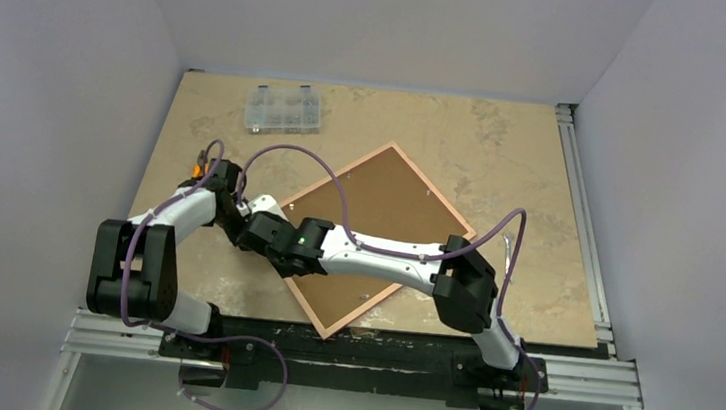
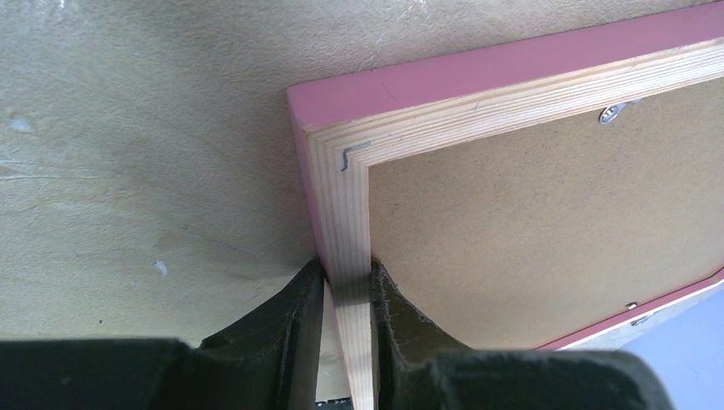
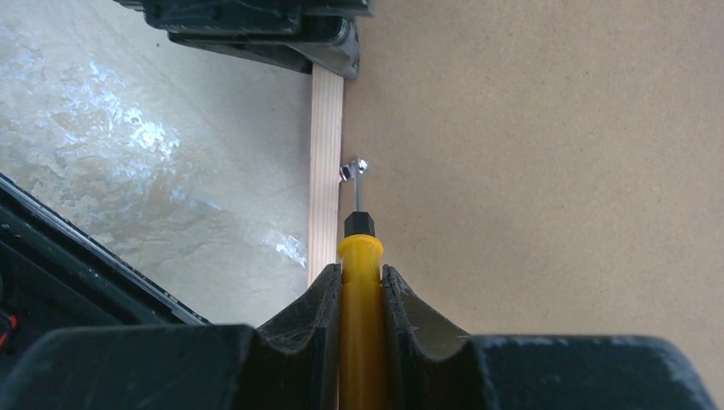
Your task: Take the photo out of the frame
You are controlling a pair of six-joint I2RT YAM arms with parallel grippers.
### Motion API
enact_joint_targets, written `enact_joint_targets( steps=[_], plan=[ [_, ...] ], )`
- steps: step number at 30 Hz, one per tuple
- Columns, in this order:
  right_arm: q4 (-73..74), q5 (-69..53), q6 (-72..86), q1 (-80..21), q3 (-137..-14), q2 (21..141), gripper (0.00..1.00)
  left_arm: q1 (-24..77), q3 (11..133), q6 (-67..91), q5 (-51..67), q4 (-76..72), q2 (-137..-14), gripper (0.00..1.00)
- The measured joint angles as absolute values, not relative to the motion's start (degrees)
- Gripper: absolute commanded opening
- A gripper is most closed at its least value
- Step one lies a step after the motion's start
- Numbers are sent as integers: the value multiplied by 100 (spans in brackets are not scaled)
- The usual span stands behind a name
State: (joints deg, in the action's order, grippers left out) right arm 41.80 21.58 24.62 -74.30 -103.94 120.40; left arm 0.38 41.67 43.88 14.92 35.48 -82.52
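The pink frame (image 1: 433, 189) lies face down on the table, turned like a diamond, with its brown backing board (image 1: 389, 203) facing up. The photo is hidden under that board. My left gripper (image 2: 347, 273) is shut on the frame's pale wood rail (image 2: 346, 222), close to a corner. In the top view it sits at the frame's left corner (image 1: 249, 219). My right gripper (image 3: 362, 273) is shut on a yellow-handled screwdriver (image 3: 361, 256). The screwdriver's metal tip rests at a small metal tab (image 3: 352, 168), where the rail (image 3: 325, 171) meets the board.
A clear plastic compartment box (image 1: 284, 110) stands at the back left of the table (image 1: 542, 182). Another metal tab (image 2: 616, 111) sits on the frame's far rail. My right forearm crosses over the frame. Aluminium rails border the table's right side (image 1: 579, 216).
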Motion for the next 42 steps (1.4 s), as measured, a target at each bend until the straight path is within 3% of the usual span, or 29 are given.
enact_joint_targets(
  steps=[11, 13, 16, 18, 23, 29, 34, 42],
  plan=[
    [4633, 2220, 2506, -7419, -10425, 12038, 0, 38, 4171, 4388, 1500, 3548, -8261, 0],
    [4633, 2169, 2508, -7417, -10407, 12036, 0, 38, 4171, 4372, 1514, 3546, -8261, 9],
    [4482, 2099, 2508, -7415, -10226, 11933, 0, 25, 4165, 4272, 1601, 3529, -8246, 36],
    [4171, 1916, 2506, -7369, -9762, 11629, 0, 1, 4088, 4193, 1809, 3409, -8149, 49],
    [3380, 1151, 2591, -7022, -8379, 10490, 0, 3, 3649, 4106, 2746, 2812, -7089, 64],
    [1896, -102, 2971, -5867, -6445, 8882, 0, 145, 3094, 4145, 4091, 1621, -5929, 66],
    [965, -1531, 3168, -4928, -5052, 7754, 0, 1313, 2722, 4130, 4427, 1024, -5009, 66],
    [701, -3409, 2904, -4799, -4530, 6606, 0, 2906, 2582, 3503, 4021, 438, -2810, 68]
  ],
)
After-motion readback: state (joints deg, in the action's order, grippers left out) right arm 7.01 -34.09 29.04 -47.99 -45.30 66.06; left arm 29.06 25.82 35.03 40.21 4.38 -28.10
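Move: My left hand still grips the frame's short rim. The screwdriver in my right hand lies about 7 cm back, 6 cm right and 5 cm above it; the metal tab is 5 cm back and 4 cm right, the frame's left corner 4 cm ahead and 3 cm left. From my right hand, the tab is roughly 3 cm ahead, 3 cm left and 7 cm down, and the frame's near corner about 12 cm back, 8 cm right, equally low. With the screwdriver tip at the tab, my right hand edges about 2 cm right, then carries the tool away from it, farther right, up and finally back, rolling until the blade points left. My left hand opens, lets go of the rim and rises some 20 cm, swinging right and then back as its fingers turn about 90 degrees from down to level, facing the screwdriver. ##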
